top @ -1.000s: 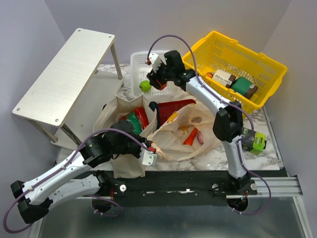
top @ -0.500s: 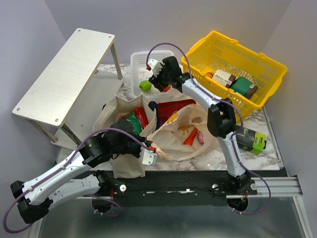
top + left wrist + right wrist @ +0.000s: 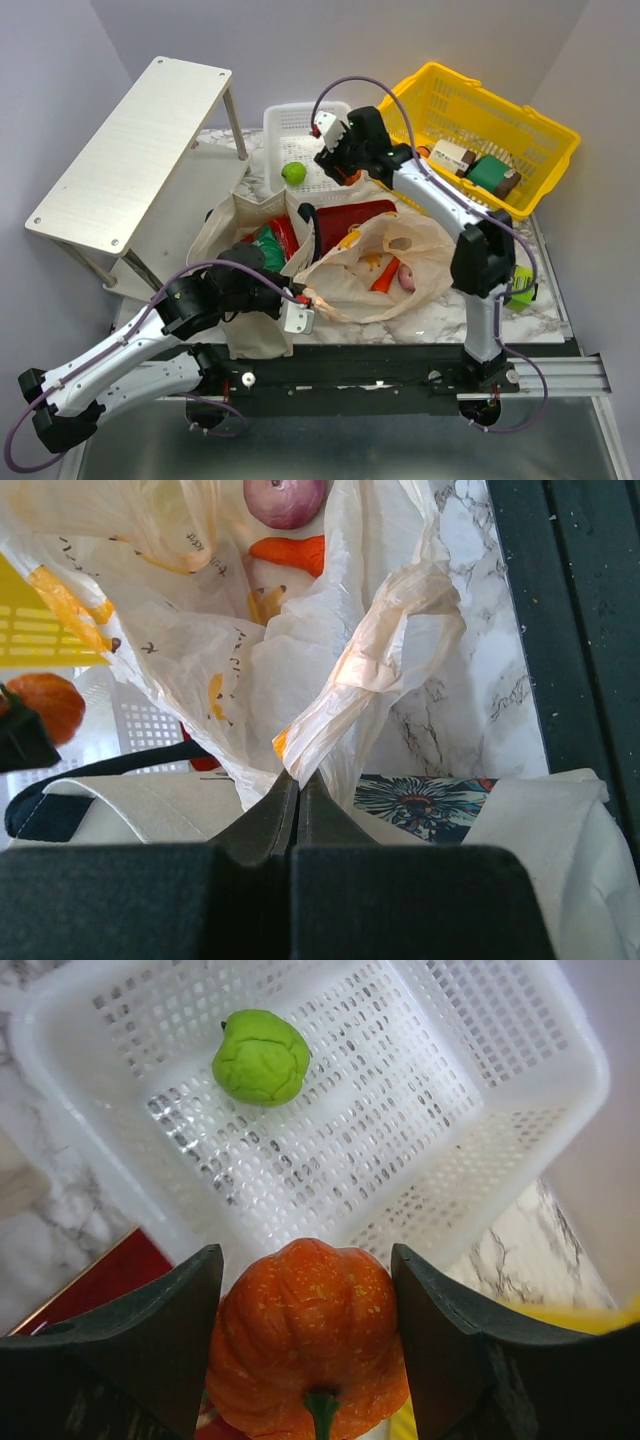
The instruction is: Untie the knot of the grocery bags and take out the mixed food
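My right gripper (image 3: 340, 168) is shut on the ribbed orange (image 3: 308, 1340) pumpkin and holds it over the near rim of the white basket (image 3: 470, 1070). A green apple (image 3: 261, 1057) lies in that basket and also shows in the top view (image 3: 293, 172). My left gripper (image 3: 296, 780) is shut on the twisted strand below the knot (image 3: 395, 620) of the peach-cream plastic bag (image 3: 375, 250). A carrot (image 3: 290, 548) and a purple onion (image 3: 285, 498) lie inside the bag. The beige canvas tote (image 3: 235, 225) holds a green snack bag (image 3: 268, 245) and red packets (image 3: 288, 235).
A yellow basket (image 3: 540, 130) with boxes stands at the back right. A white shelf (image 3: 140, 150) fills the left. A black-and-green box (image 3: 520, 285) lies by the right arm. A red flat box (image 3: 350, 215) sits behind the bags.
My right gripper has shifted a little to the right with the pumpkin, and its elbow has swung right. The left gripper and the apple have not moved.
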`<move>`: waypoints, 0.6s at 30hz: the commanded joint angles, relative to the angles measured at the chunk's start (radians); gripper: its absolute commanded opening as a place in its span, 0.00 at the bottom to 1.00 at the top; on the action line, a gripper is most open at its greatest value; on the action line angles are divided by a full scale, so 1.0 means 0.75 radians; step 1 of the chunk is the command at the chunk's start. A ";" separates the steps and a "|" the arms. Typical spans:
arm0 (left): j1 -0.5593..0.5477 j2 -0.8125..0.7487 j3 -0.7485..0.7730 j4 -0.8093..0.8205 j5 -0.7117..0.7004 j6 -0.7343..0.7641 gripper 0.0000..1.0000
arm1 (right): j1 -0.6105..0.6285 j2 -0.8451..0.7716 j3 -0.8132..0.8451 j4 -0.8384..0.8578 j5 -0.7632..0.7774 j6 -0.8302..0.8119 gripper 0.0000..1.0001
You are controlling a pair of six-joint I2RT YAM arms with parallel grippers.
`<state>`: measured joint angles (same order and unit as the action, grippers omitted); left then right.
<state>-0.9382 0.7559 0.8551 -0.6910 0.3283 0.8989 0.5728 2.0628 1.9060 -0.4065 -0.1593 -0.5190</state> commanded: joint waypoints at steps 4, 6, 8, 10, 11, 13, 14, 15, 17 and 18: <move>0.001 -0.055 -0.025 -0.046 -0.029 0.069 0.00 | 0.020 -0.506 -0.440 -0.047 -0.168 0.164 0.30; -0.001 -0.063 -0.027 -0.030 -0.037 0.078 0.00 | 0.040 -0.637 -0.665 -0.045 -0.205 0.221 0.31; 0.001 -0.069 -0.036 -0.026 -0.031 0.084 0.00 | 0.065 -0.725 -0.831 -0.051 -0.260 0.258 0.31; 0.001 -0.087 -0.044 -0.030 -0.025 0.092 0.00 | 0.105 -0.864 -1.056 -0.086 -0.282 0.309 0.31; 0.001 -0.094 -0.044 -0.040 -0.020 0.100 0.00 | 0.124 -0.911 -1.115 -0.108 -0.331 0.324 0.31; -0.001 -0.118 -0.036 -0.111 -0.002 0.169 0.00 | 0.181 -1.052 -1.261 -0.186 -0.364 0.336 0.30; -0.001 -0.128 -0.034 -0.150 0.004 0.208 0.00 | 0.187 -1.089 -1.293 -0.210 -0.391 0.342 0.30; -0.001 -0.161 -0.034 -0.191 0.016 0.312 0.00 | 0.187 -1.126 -1.310 -0.235 -0.395 0.360 0.30; -0.001 -0.220 -0.060 -0.324 0.075 0.443 0.00 | 0.187 -1.189 -1.294 -0.294 -0.342 0.361 0.29; -0.001 -0.312 -0.078 -0.355 0.110 0.494 0.00 | 0.187 -1.198 -1.269 -0.309 -0.316 0.336 0.29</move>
<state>-0.9382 0.6525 0.8333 -0.7635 0.3298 1.0618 0.7162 1.2675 0.9119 -0.5766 -0.3889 -0.2913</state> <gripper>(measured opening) 0.010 0.726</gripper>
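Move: The right hand, holding the orange pumpkin above the near side of the white basket, is to come back to the open plastic bag, whose middle lies about 23 cm back, 7 cm right and 14 cm below. In the bag the carrot lies 24 cm back and 8 cm right of that hand, the onion some 5 cm farther right. The red tray is about 8 cm back and 3 cm right of the hand. From the left hand, the bag's middle is roughly 17 cm right, 5 cm ahead and 12 cm lower. With the pumpkin still gripped, the right hand sweeps back some 30 cm and about 8 cm right, from the white basket over the red tray to the plastic bag, first rising 6 cm and then dropping well below its starting height as its fingers tip downward about 30 degrees. It ends low at the bag, seemingly touching the film. The left fingers keep their pinch on the bag's twisted end and draw it some 2 cm left, mostly late. ##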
